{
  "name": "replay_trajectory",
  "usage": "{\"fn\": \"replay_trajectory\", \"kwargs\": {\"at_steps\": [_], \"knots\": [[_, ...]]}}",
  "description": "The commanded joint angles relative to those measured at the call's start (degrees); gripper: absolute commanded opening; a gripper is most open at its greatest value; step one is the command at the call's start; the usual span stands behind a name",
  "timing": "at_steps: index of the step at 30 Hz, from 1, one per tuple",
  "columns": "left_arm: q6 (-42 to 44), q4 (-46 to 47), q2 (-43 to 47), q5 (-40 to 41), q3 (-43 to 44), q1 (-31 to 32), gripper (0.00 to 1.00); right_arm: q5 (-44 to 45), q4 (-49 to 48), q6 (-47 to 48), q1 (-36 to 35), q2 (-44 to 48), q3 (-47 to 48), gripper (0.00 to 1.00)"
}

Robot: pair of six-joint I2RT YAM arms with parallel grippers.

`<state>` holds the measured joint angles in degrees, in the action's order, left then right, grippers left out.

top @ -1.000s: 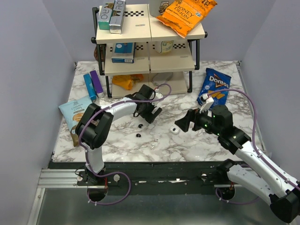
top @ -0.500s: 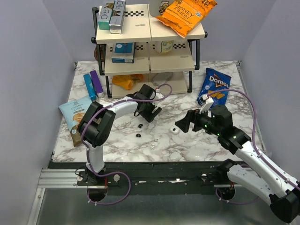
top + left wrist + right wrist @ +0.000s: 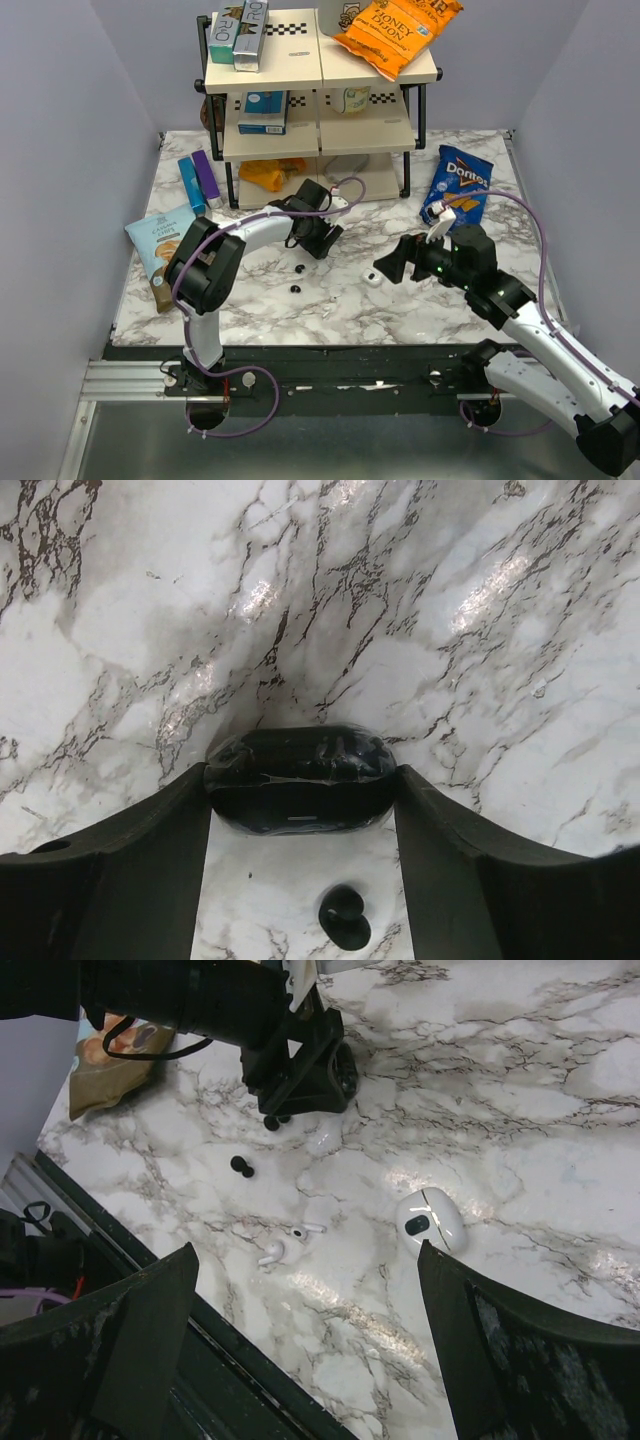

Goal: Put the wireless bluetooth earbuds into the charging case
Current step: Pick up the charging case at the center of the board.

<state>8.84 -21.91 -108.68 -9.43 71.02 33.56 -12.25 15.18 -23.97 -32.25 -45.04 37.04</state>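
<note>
Two black earbuds lie on the marble, one (image 3: 300,268) just beside my left gripper (image 3: 322,243) and one (image 3: 295,287) nearer the front. The left wrist view has one of them (image 3: 345,917) low between the fingers. My left gripper (image 3: 302,780) is shut on a glossy black pebble-shaped case (image 3: 300,765), with a finger against each side. The white charging case (image 3: 373,280) lies closed on the table. It sits by the right finger of my right gripper (image 3: 307,1250), which hangs open above the marble and holds nothing.
Two white stemmed earbuds (image 3: 283,1245) lie near the table's front edge (image 3: 150,1290). A shelf rack (image 3: 320,110) with snack bags and boxes stands at the back. A Doritos bag (image 3: 458,185) lies right, a snack bag (image 3: 160,245) and two tubes (image 3: 198,180) left.
My left gripper's jaws have narrowed from wide open onto the black case. Neither arm has visibly moved, and the right gripper stays open.
</note>
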Motion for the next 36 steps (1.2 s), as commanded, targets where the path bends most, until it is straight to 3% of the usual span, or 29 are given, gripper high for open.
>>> {"fn": "replay_trajectory", "kwargs": {"at_steps": [1, 7, 12, 14, 17, 23, 27, 36], "knots": [[-3.7, 2.5, 5.4, -2.4, -1.8, -0.2, 0.24, 0.1, 1.3, -0.3, -0.2, 1.2, 2.2, 0.99], [-8.6, 14.4, 16.6, -4.4, -10.8, 0.0, 0.13, 1.4, 1.2, -0.1, 0.0, 1.5, 5.0, 0.99], [-14.5, 38.0, 31.1, -5.5, -27.7, 2.5, 0.11, 1.1, 0.8, 0.8, -0.1, 0.6, 6.6, 0.99], [-12.7, 51.3, 34.7, -3.8, -33.9, 6.1, 0.11, 1.3, 0.8, 1.1, -0.1, -0.5, 7.3, 0.99], [-5.1, 63.4, 39.2, 1.9, -44.0, 12.3, 0.10, 1.1, 1.5, 2.1, -0.2, -2.3, 8.3, 0.99], [3.2, 74.2, 41.7, 15.5, -50.9, 20.7, 0.05, -3.1, 4.4, 5.1, -1.2, -7.3, 10.9, 0.97], [6.4, 74.3, 42.4, 16.8, -51.5, 23.6, 0.00, -5.0, 6.3, 6.6, -3.7, -9.7, 13.6, 0.97], [7.0, 71.3, 49.1, 14.2, -53.3, 23.8, 0.00, -2.1, 6.2, 8.6, -9.2, -12.8, 15.7, 0.97]]}}
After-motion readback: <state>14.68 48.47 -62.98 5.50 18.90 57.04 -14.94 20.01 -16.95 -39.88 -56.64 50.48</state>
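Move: The left hand already has the black charging case pinched; the open right gripper it is taken to hovers about 11 cm back, 15 cm right and 17 cm up. The black earbuds lie some 4 cm back, 5 cm left and 9 cm back, 6 cm left of the left hand; the white case is 6 cm back, 12 cm right. From the right hand, the charging case is about 11 cm ahead, 15 cm left, 17 cm below. Keeping its pinch on the charging case, the left hand lifts it off the table, first nearly straight up, then back and a little right as it climbs to about 17 cm, its wrist tipping up by over 60 degrees until the fingers point roughly level, forward and right, towards the right gripper. The right hand rises some 4 cm, eases down slightly and then swings about 5 cm left towards the case, turning a little counter-clockwise with its fingers still wide open. ##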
